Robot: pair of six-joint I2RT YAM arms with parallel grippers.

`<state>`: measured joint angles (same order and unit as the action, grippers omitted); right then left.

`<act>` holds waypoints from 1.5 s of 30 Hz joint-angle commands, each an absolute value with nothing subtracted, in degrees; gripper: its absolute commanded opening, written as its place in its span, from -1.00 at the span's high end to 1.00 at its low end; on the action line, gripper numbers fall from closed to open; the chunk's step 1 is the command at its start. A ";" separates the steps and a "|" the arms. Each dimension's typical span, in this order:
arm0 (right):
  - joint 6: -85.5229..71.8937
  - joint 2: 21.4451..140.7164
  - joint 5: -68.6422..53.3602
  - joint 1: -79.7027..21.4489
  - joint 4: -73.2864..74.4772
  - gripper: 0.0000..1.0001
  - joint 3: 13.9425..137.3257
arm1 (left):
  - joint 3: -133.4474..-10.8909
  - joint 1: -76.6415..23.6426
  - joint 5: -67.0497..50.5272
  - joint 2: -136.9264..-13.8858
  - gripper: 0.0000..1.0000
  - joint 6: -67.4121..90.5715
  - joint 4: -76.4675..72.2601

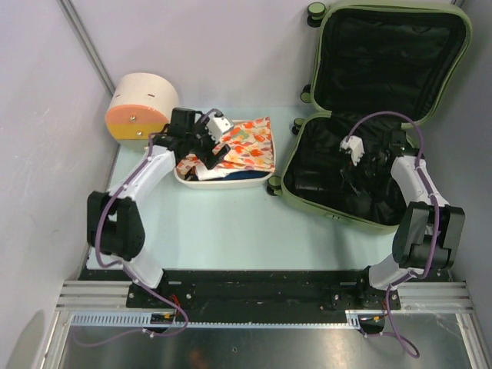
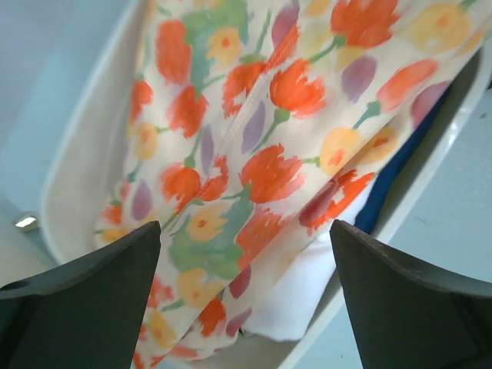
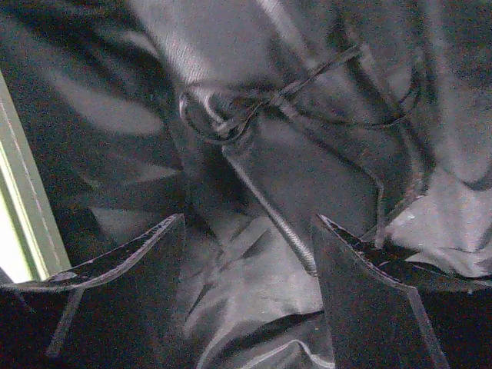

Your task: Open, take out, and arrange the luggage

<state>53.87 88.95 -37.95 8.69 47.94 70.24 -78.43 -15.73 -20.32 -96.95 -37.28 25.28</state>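
Observation:
The olive-green luggage [image 1: 392,61] lies open at the right, its lid propped against the back wall and its black lining showing. My right gripper [image 1: 347,173] reaches into the lower half. In the right wrist view that gripper [image 3: 248,223] is open just above the crumpled black lining [image 3: 231,292], with the edge of a black item and a thin cord ahead of the fingers and the green shell rim [image 3: 23,200] at the left. My left gripper [image 1: 209,157] hovers over the white tub [image 1: 223,183]. It stands open [image 2: 244,231] above a floral cloth [image 2: 254,138], holding nothing.
Under the floral cloth [image 1: 250,146] in the tub [image 2: 84,131] lie a white cloth [image 2: 296,304] and a blue one [image 2: 400,165]. A round cream box with an orange front [image 1: 138,108] stands at the back left, close to the left arm. Walls close in on three sides.

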 commanded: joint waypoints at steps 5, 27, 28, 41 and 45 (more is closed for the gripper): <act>67.68 91.05 -33.31 6.86 40.96 -0.41 64.77 | -82.71 -15.56 -25.31 -85.88 -0.96 -31.03 26.10; 52.75 79.83 -22.06 1.94 23.57 1.00 63.10 | -77.08 -14.77 -27.16 -83.50 -0.98 -30.42 26.19; 51.78 78.67 -22.06 1.67 23.03 1.00 63.80 | -77.78 -14.42 -27.51 -83.67 -0.98 -29.89 26.19; 41.14 91.03 -16.62 -19.83 4.15 1.00 86.27 | -87.45 -1.07 -35.59 -87.01 -0.99 -11.44 26.19; 41.65 102.37 -14.68 -26.62 2.64 1.00 97.54 | -84.56 1.30 -35.60 -84.56 -0.99 -10.20 26.10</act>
<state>42.61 94.21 -17.47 -21.04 10.35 88.66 -85.21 -0.82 -33.08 -87.11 -16.27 26.61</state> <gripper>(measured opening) 0.018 0.996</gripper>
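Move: From the right hand, inside the suitcase, the black rolled pouch on its floor lies with its middle about 4 cm ahead, 5 cm left and 8 cm below. The green wheel at the suitcase's left corner is level with that hand, some 26 cm left; the white bin is about 40 cm left and 8 cm ahead. From the left hand, the pouch is roughly 39 cm right and 4 cm back; the floral cloth in the bin is close, about 4 cm ahead, 5 cm right and 8 cm below. The right hand sinks about 8 cm into the suitcase, easing slightly forward, shuts its half-open fingers on the near end of the black rolled pouch, then lifts it some 25 cm and swings it left and forward over the suitcase rim towards the white bin, tipping the fingers up about 45 degrees. Meanwhile the open left hand rises off the floral cloth, backs a little and pauses, then goes left and up clear of the bin, rolling its left side down. ##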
